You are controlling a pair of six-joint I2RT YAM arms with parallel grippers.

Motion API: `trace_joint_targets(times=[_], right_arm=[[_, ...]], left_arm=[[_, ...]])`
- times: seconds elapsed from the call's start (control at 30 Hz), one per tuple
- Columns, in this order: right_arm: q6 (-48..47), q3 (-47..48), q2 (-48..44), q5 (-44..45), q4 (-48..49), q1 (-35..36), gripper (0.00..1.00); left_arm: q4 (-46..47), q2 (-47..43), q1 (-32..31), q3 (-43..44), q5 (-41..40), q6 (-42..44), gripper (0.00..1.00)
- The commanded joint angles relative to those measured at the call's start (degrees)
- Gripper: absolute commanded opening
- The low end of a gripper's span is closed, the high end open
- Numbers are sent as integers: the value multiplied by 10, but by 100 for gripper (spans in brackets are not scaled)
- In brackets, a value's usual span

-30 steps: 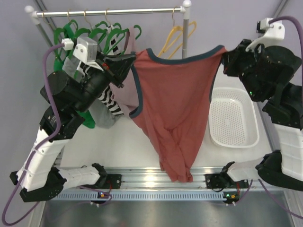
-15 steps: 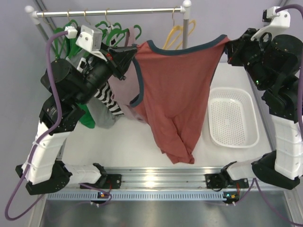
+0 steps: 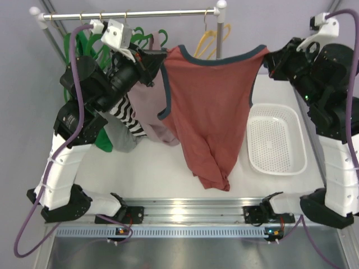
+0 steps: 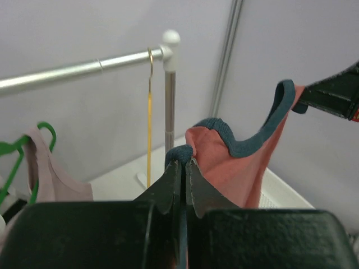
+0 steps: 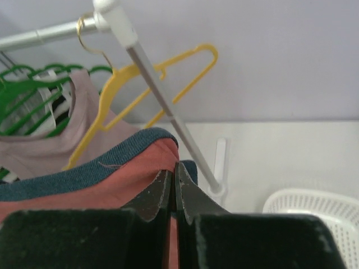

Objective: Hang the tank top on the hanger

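Observation:
The rust-red tank top (image 3: 210, 112) with navy trim hangs stretched in the air between my two grippers, its hem clear of the table. My left gripper (image 3: 164, 56) is shut on the top's left shoulder strap (image 4: 182, 154). My right gripper (image 3: 268, 58) is shut on the right shoulder strap (image 5: 168, 157). The yellow hanger (image 3: 206, 40) hangs on the rail just behind the top's neckline. It also shows in the right wrist view (image 5: 140, 84), and edge-on in the left wrist view (image 4: 149, 134).
A clothes rail (image 3: 129, 13) crosses the back, with green hangers (image 3: 134, 39), a dusty-pink top (image 3: 148, 106) and a striped top (image 3: 128, 117) on its left part. A white perforated basket (image 3: 277, 140) sits on the table at right. The rail's upright post (image 3: 220, 33) stands beside the yellow hanger.
Both arms have moved the tank top toward the rail. Its hem has moved back from over the front edge of the table.

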Motion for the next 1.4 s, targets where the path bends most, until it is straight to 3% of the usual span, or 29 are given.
trace_joint_targets(times=[0.0,0.07,0.17,0.33,0.47,0.5,0.6,0.7,0.83,1.0,1.13,1.37], right_arm=[[30,-130,-68,-42,57,-10,0],[45,-212,-129,-59,87,-10,0],[82,-424,-208,-108,116,-10,0],[161,-676,-323,-190,175,-4,0],[223,-867,-376,-189,212,62,0],[234,-891,-386,-179,225,82,0],[279,-960,-401,-133,235,169,0],[309,-1000,-393,-100,248,242,5],[325,-1020,-394,-75,235,292,19],[331,-994,-430,-46,166,300,39],[328,-976,-435,-44,132,303,45],[322,-947,-443,-41,118,306,44]], left_arm=[[11,-57,4,-101,56,-37,0],[29,-96,5,-173,72,-52,0],[47,-163,5,-316,112,-116,0],[115,-294,4,-620,146,-217,0],[181,-364,3,-826,151,-315,0],[215,-374,4,-899,159,-330,0],[251,-410,4,-1000,160,-378,0],[256,-430,4,-1044,166,-396,1],[222,-442,4,-1046,181,-397,28],[156,-495,4,-1020,160,-383,47],[114,-514,3,-966,153,-366,49],[67,-498,4,-830,130,-311,50]])
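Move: Each hand holds a top corner of the red tank top high over the table. The bare front-middle of the table lies about 8 cm back, 10 cm right and 54 cm below the left hand, and 12 cm back, 18 cm left and 49 cm below the right. From the left hand, the yellow hanger is roughly 14 cm ahead, 13 cm right, 12 cm lower; the pink top 10 cm ahead, 6 cm left, 22 cm lower. The white basket is some 2 cm back, 11 cm right and 47 cm below the right hand. Both hands swing the tank top down about 50 cm onto the front of the table while drawing back towards the robot, the left some 13 cm and the right some 18 cm and 8 cm leftward, their fingers tipping downward by 50 to 60 degrees. Close above the table both grippers open about halfway and let go of the corners, then the left hand climbs about 13 cm clear while the right stays low beside its corner, rising only a couple of centimetres. ##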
